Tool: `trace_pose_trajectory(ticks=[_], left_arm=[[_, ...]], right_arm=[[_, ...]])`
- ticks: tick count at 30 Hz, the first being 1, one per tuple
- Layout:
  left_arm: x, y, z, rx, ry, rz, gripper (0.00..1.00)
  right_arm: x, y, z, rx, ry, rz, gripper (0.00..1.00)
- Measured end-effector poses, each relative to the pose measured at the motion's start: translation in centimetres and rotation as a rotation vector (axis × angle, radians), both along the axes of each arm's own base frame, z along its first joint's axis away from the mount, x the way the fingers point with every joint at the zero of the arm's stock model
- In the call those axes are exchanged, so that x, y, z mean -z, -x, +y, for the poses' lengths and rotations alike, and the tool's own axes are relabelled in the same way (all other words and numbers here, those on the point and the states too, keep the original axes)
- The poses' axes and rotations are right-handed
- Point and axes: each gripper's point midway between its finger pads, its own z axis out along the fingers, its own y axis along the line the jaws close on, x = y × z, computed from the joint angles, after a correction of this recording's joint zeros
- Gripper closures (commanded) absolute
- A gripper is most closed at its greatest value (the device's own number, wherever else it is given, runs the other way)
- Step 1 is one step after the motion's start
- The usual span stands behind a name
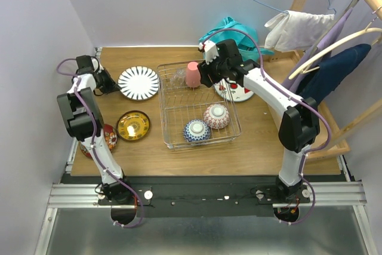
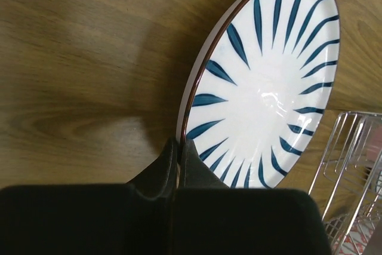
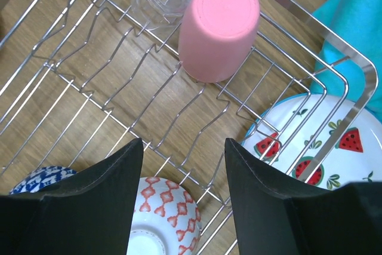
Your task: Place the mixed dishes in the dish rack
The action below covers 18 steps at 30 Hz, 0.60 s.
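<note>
The silver wire dish rack (image 1: 173, 103) stands mid-table. In it are an upside-down pink cup (image 1: 192, 74), a clear glass (image 1: 177, 77), a blue patterned bowl (image 1: 196, 131) and a red patterned bowl (image 1: 216, 116). The blue-striped plate (image 1: 138, 83) lies left of the rack. My left gripper (image 1: 114, 85) is shut on its left rim, and the left wrist view shows the fingers (image 2: 192, 158) pinching the plate (image 2: 268, 88). My right gripper (image 1: 206, 77) hangs open and empty over the rack, beside the pink cup (image 3: 219, 28). The fruit-marked plate (image 1: 237, 92) lies right of the rack.
A gold saucer (image 1: 133, 125) and a red saucer (image 1: 108, 138), half hidden by my left arm, lie at the left front. A teal cloth (image 1: 230, 31) sits behind the rack. A wooden clothes frame (image 1: 334, 58) with hangers stands at the right. A wall is close on the left.
</note>
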Motion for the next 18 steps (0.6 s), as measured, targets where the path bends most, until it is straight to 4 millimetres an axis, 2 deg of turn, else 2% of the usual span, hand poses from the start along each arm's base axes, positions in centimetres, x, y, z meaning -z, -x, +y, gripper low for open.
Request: trace_pose_trajectory(ticks=[6,10,13,18], left_arm=[[-3.2,0.5,0.7,0.099,-0.118,-0.086,1.0],[-5.0,1.3,0.8,0.201,-0.211,-0.131,1.0],[-6.1,2.2,1.0,0.293,-0.291,-0.157,1.0],[-8.3,3.4,1.4,0.451,-0.436,-0.22,1.0]], right_arm=[[-0.2,0.5,0.8,-0.037,-0.033,0.017,0.36],[-1.1,0.9,2.5,-0.126,-0.093,0.026,0.33],[-2.4,0.5,5.6,-0.241,-0.188,0.041,0.32],[-3.5,-0.5,10.7,-0.411,-0.32,0.052,0.3]])
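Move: The left hand already holds the large striped plate by its left rim; the plate's middle is about 9 cm to its right and 2 cm ahead. From this hand, the dish rack's middle is some 35 cm right and 8 cm back, the yellow plate 7 cm right and 16 cm back. From the right hand, the striped plate lies about 29 cm left, level fore and aft and 14 cm lower; the pink cup is 6 cm left and 4 cm ahead, the glass 12 cm left and 3 cm ahead, both roughly 9 cm below. Upwards goes the left hand, some 8 cm with a drift of 3 cm back, keeping its shut grip on the striped plate's rim while its left side rolls up about 25 degrees and it turns clockwise about as much. After a brief pause the right hand, still wide open, swings about 11 cm left and a little up towards the plate, over the pink cup in the rack, turning counter-clockwise some 25 degrees. ##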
